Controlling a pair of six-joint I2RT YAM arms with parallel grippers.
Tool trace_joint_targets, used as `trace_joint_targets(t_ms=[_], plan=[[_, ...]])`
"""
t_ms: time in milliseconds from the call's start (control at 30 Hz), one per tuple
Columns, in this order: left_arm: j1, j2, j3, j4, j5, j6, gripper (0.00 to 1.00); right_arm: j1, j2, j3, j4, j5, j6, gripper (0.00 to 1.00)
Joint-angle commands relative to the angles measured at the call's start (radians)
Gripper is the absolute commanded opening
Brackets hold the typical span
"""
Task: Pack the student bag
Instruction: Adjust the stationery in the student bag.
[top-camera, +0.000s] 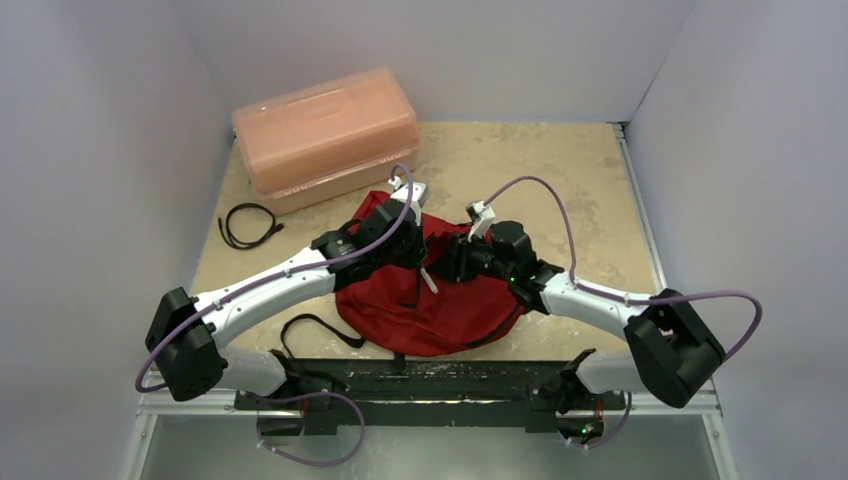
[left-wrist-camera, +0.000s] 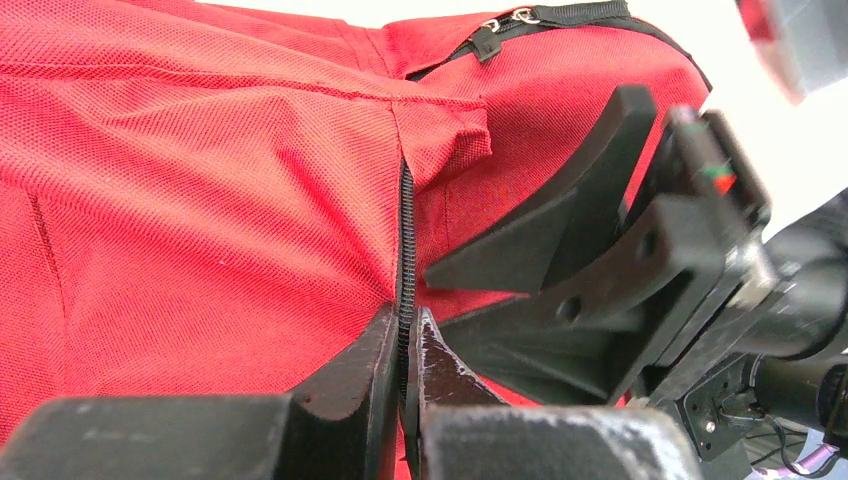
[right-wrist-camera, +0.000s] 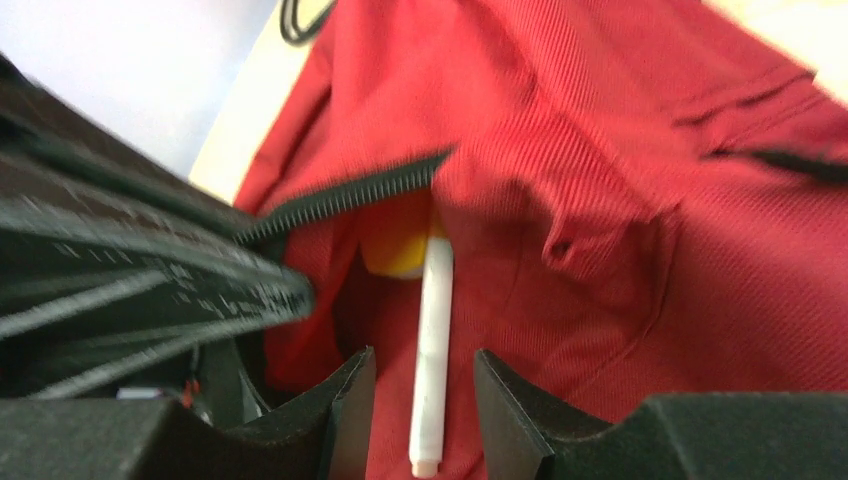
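Note:
The student bag (top-camera: 440, 310), dark red fabric, lies in the middle of the table between both arms. My left gripper (left-wrist-camera: 405, 335) is shut on the black zipper edge (left-wrist-camera: 405, 230) of the bag's opening. My right gripper (right-wrist-camera: 422, 365) stands open over that opening. A white pen (right-wrist-camera: 433, 340) lies loose between its fingers, touching neither. The pen's far end points into the gap beside something yellow (right-wrist-camera: 398, 250) inside the bag (right-wrist-camera: 600, 200). In the top view the two grippers meet over the bag, left (top-camera: 418, 262) and right (top-camera: 450, 262), with the pen (top-camera: 428, 280) just below them.
A translucent orange-pink plastic box (top-camera: 325, 135) stands at the back left. A coiled black cable (top-camera: 248, 225) lies on the table left of the bag. A black bag strap (top-camera: 315, 330) trails toward the near edge. White walls enclose the table on three sides.

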Motion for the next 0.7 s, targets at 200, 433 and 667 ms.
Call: trace_joint_targets(t_ms=[200, 433, 667], plan=[[-0.011, -0.019, 0.04, 0.021, 0.038, 0.006, 0.0, 0.094, 0.061, -0.044, 0.038, 0.07, -0.132, 0.42], [-0.011, -0.017, 0.039, 0.012, 0.04, -0.002, 0.0, 0.153, 0.144, -0.018, 0.097, 0.253, -0.129, 0.28], [-0.011, -0.027, 0.029, 0.004, 0.024, -0.014, 0.0, 0.153, 0.221, 0.134, 0.156, 0.082, 0.052, 0.0]])
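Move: The white pen inside the student bag lies about 5 cm to the left of the right hand and about 4 cm lower, neither ahead nor back. The zipper edge pinched by the left fingers is about 6 cm left and 2 cm ahead, at the right hand's height. The yellow piece lies past the pen's far end, roughly 7 cm left, 4 cm ahead and 5 cm down. From the left hand the pen is about 2 cm back, 2 cm right and 6 cm below. The right fingers pinch the white pen near its exposed end, going from about half open to nearly shut. To get there the hand first dips back and down some 4 cm, then swings left and forward again, about 4 cm to the left, in under the zipper edge. The left hand stays put and keeps its pinch on that edge, holding the bag's mouth open. ##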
